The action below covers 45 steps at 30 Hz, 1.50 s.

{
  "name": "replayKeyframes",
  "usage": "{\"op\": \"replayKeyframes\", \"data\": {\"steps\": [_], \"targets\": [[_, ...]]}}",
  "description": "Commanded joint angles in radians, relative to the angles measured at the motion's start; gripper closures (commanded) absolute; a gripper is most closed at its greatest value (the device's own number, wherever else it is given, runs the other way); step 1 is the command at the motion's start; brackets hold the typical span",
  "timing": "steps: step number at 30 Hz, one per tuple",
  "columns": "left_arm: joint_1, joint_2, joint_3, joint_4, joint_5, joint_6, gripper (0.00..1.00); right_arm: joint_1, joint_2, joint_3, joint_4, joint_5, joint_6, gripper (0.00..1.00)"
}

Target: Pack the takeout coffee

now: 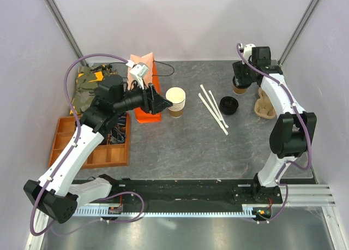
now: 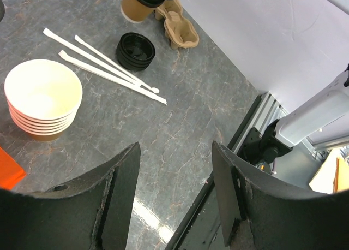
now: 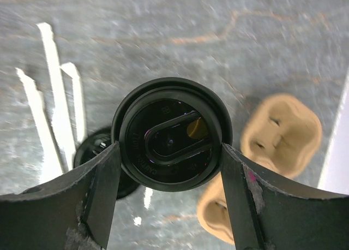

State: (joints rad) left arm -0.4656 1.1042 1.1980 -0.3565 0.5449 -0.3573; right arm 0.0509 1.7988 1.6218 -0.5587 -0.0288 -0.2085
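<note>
The takeout coffee, a small tan cup with a black lid, is at the back right. My right gripper is over it. In the right wrist view my right gripper has a finger pressed against each side of the coffee's black lid. The coffee also shows in the left wrist view. The orange bag stands at the back left. My left gripper is open and empty beside the bag, and in its own view it hangs above bare table.
A stack of lidless tan cups stands right of the bag. White stirrers, a stack of black lids and a cardboard cup carrier lie in the middle and right. An orange compartment tray sits at the left.
</note>
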Motion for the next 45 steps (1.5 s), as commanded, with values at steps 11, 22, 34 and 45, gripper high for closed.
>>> {"op": "replayKeyframes", "data": {"steps": [11, 22, 34, 45], "targets": [[0.01, 0.026, 0.084, 0.034, 0.041, 0.004, 0.37, -0.098, -0.046, -0.099, -0.04, -0.057, -0.019, 0.3], [0.021, 0.043, 0.11, 0.007, 0.04, 0.003, 0.37, -0.098, -0.044, -0.164, -0.014, -0.069, -0.02, 0.25], [0.041, 0.052, 0.117, -0.006, 0.044, -0.014, 0.37, -0.098, -0.082, -0.201, -0.007, -0.068, -0.014, 0.02], [0.119, 0.055, 0.215, -0.067, 0.041, 0.044, 0.34, -0.098, -0.209, -0.088, -0.061, -0.138, 0.004, 0.02]]}}
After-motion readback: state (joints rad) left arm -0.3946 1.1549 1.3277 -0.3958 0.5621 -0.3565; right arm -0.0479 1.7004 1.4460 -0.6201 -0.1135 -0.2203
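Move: Below and a bit back from the right hand, which already holds the lidded coffee cup, is the bare spot for it: about 5 cm back, 4 cm to the right, with the table some 15 cm down. The black lids lie 8 cm left of that spot and 1 cm farther out; the cup carrier is about 9 cm right of it and 2 cm farther out. From the left hand the spot is some 35 cm to the right, level with it and roughly 28 cm below. Lowering the held cup about 7 cm, the right hand first swings some 4 cm right and draws back about 5 cm, tipping its fingers roughly 10 degrees further down, into the gap between black lids and carrier. There the fingers open wide, let go of the lid rim, and the hand rises nearly 3 cm. The empty left hand rises about 3 cm and drifts forward. ##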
